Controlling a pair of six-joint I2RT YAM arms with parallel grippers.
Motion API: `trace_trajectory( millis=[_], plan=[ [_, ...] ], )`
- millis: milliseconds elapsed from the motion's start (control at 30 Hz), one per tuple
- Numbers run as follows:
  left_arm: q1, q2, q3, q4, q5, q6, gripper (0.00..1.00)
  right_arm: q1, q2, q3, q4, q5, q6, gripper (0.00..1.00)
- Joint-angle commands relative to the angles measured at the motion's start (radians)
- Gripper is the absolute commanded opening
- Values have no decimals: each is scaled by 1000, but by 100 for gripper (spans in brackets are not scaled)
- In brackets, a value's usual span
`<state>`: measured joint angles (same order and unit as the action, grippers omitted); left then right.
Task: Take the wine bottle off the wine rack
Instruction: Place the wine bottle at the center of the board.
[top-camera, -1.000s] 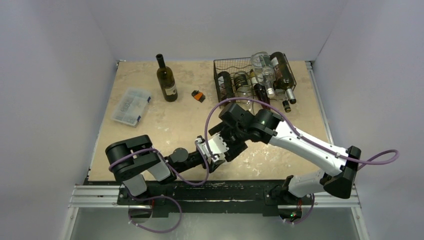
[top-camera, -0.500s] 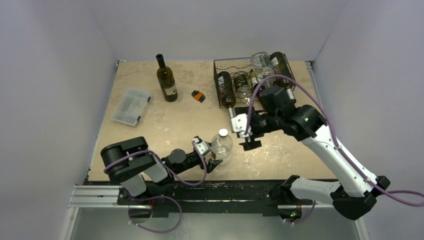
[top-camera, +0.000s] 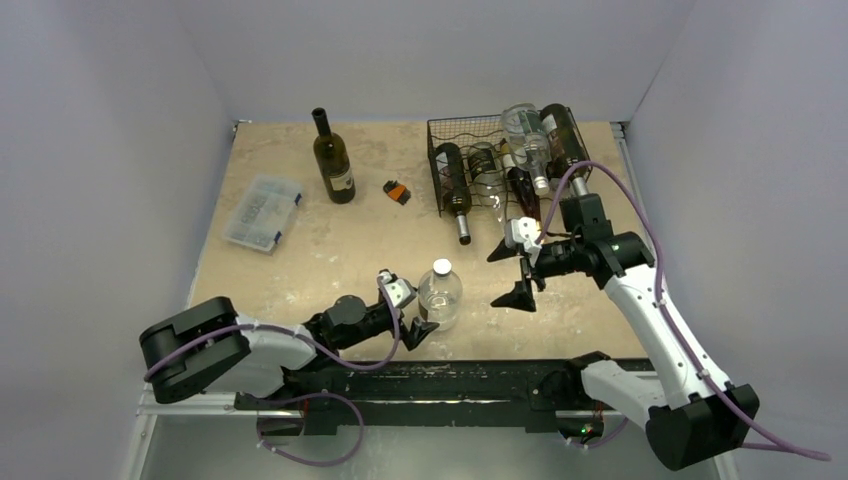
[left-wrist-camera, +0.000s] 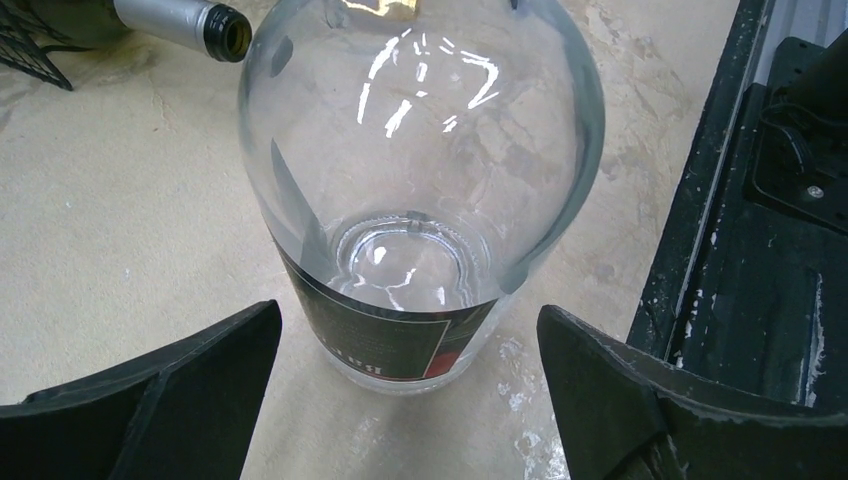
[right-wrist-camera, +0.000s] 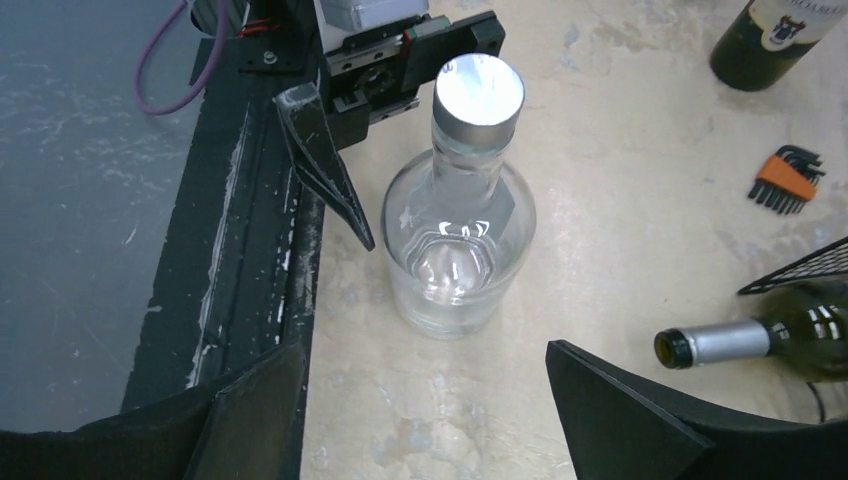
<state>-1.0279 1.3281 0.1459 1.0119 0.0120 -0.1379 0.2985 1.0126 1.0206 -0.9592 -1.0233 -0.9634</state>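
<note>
A clear wine bottle (top-camera: 441, 295) with a silver cap stands upright on the table near the front edge, off the wine rack (top-camera: 437, 160). My left gripper (top-camera: 410, 308) is open just left of it. In the left wrist view the clear wine bottle (left-wrist-camera: 420, 200) fills the frame, and the left gripper (left-wrist-camera: 410, 370) has a finger on each side of its base without touching it. My right gripper (top-camera: 510, 275) hangs open to the bottle's right, holding nothing. The right wrist view looks down on the bottle (right-wrist-camera: 460, 240) beyond the open right gripper (right-wrist-camera: 420, 400).
The black wire rack holds several lying bottles, one neck (top-camera: 462, 225) poking out toward the front. A dark bottle (top-camera: 335, 165) stands at the back left, orange hex keys (top-camera: 398, 192) beside it, and a clear plastic box (top-camera: 262, 211) further left. A black rail (top-camera: 430, 380) runs along the near edge.
The right gripper moved away from the clear bottle, opened wider and pulled back right toward the rack. The left gripper opened a little wider and its arm drew back left. The bottle now stands alone.
</note>
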Motion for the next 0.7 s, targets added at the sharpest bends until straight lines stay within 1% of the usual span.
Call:
trace_trajectory(
  millis=[0,167,267,400,467,567,667],
  plan=[
    [5,-122,30,-166,14,-35,100,-35,-7,-50,97,-143,43,95],
    [5,-362,158,-623,21,-80,100,-64,-18,-117,179,-170,95,95],
    [6,-492,222,-821,16,-117,100,-77,-21,-129,202,-152,122,95],
    [6,-623,266,-957,-8,-183,100,-99,-37,-142,217,-145,130,96],
    [6,-670,281,-1001,-66,-242,100,-108,-49,-152,224,-135,132,97],
    [6,-709,311,-1085,-129,-333,100,-121,-60,-163,235,-120,138,97],
    [6,-714,337,-1148,-175,-419,100,-131,-54,-163,239,-103,138,98]
  ],
)
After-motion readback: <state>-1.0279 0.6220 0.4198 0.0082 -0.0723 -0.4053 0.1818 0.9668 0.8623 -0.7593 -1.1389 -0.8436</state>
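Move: The clear wine bottle stands upright just beyond the left fingertips, its middle about 3 cm to the right, 2 cm ahead and 4 cm above the left hand. From that hand the dark bottle on the rack lies some 28 cm ahead and 6 cm right, and the orange hex keys about 28 cm ahead and 7 cm left, both lower. From the right hand the wine bottle is roughly 9 cm left, 3 cm ahead and 11 cm lower. Backing off about 1 cm to the rear and left, the left hand then climbs steeply, some 11 cm, beside the already released bottle and veers left to end about 4 cm that way. Late in the rise its wrist rolls about 15 degrees, counter-clockwise looking along the fingers, which stay wide open. The right hand, also open, only eases slightly forward and down. ##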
